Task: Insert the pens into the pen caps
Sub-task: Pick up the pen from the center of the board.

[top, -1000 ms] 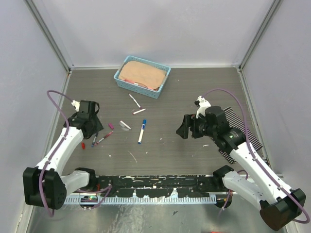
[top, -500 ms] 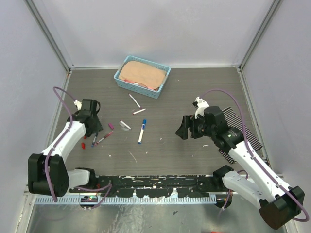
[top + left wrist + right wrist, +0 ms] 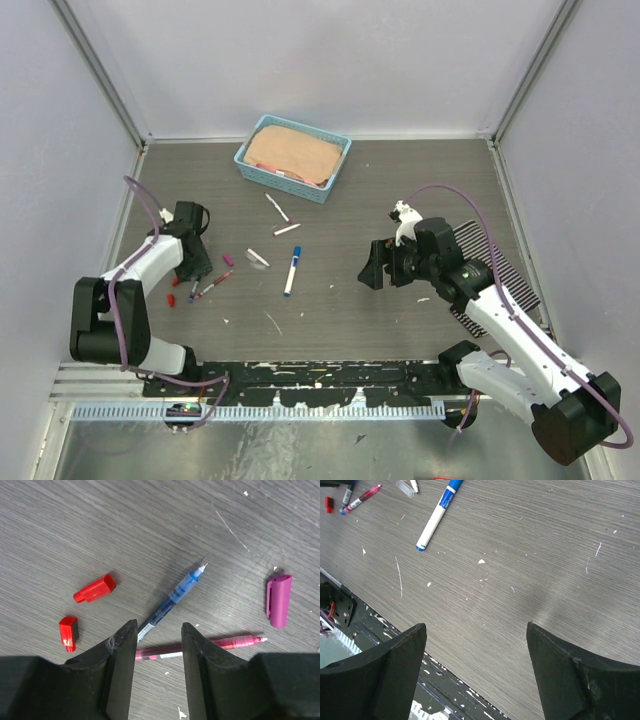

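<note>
My left gripper (image 3: 158, 630) hovers open over the table, nothing between its fingers. Just beyond its tips lie a blue pen (image 3: 172, 600) and a pink pen (image 3: 200, 647), the pink one running under the gap. A magenta pen cap (image 3: 278, 601) lies to the right, and a red cap (image 3: 94, 589) and a second red piece (image 3: 68, 632) to the left. From above, the left gripper (image 3: 192, 265) stands by this cluster. A white pen with a blue cap (image 3: 291, 271) lies mid-table, also in the right wrist view (image 3: 437, 516). My right gripper (image 3: 375, 265) hangs wide open over bare table (image 3: 476, 630).
A light blue basket (image 3: 293, 157) holding a tan pad stands at the back. Two thin white pens (image 3: 277, 208) (image 3: 287, 229) and a clear cap (image 3: 258, 258) lie in front of it. A black ribbed mat (image 3: 500, 275) lies under the right arm.
The left arm has shifted away from the left wall, its gripper staying over the pen cluster. The right gripper has drifted slightly left.
</note>
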Tool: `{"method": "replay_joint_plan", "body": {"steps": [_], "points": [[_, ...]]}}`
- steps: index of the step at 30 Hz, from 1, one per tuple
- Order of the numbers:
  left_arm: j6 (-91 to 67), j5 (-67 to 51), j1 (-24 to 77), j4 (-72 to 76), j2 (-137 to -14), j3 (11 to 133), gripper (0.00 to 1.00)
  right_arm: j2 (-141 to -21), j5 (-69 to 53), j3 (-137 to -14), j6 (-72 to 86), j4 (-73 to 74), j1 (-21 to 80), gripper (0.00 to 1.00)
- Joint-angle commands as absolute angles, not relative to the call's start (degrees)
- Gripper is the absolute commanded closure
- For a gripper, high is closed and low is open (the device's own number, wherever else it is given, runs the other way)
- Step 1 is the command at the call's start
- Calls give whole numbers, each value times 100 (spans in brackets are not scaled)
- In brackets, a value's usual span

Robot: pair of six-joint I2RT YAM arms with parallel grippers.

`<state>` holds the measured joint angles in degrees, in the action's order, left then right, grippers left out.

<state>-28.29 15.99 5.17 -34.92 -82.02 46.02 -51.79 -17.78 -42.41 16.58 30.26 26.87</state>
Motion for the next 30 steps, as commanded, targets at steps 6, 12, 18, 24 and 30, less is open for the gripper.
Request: {"method": "replay_joint_plan", "body": {"steps": [6,12,18,24,30], "points": [[-2786,1653,347,-3400,-8787,5025,56,-5254,-2055,-4341,1556,2696,2666,15],[-2745,1601,274,-3371,-9123,5147,59,-5273,-2092,-4342,1521,2712,2663,15],[-2719,1616,237,-3289,-9236,5161,68,-5281,-2116,-4341,1512,2718,2668,15],[-2690,1510,237,-3263,-9368,5219,78,-5270,-2094,-4351,1469,2778,2663,15],[-2663,1533,233,-3220,-9306,5233,87,-5279,-2083,-4351,1488,2778,2668,15]]}}
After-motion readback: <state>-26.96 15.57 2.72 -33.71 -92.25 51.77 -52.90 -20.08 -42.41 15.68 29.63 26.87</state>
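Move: The blue pen lies almost beneath the left hand's half-open fingers, its middle about 1 cm ahead, 1 cm to the left and 2 cm below. Close beside it, the pink pen's middle is about 4 cm to the hand's right and level with it. One red cap is some 6 cm left and 1 cm ahead; the pink cap is about 7 cm right and 6 cm ahead. From the right hand the blue pen is roughly 48 cm left and 6 cm ahead. The left fingers come to pinch the blue pen a little towards its tip from the middle, one pad on each side. The hand slides about 2.5 cm forward and a touch left, sinks some 2 cm beside the pen during the first half, then stays low while the fingers close from half open to nearly shut; the wrist tips only slightly. ##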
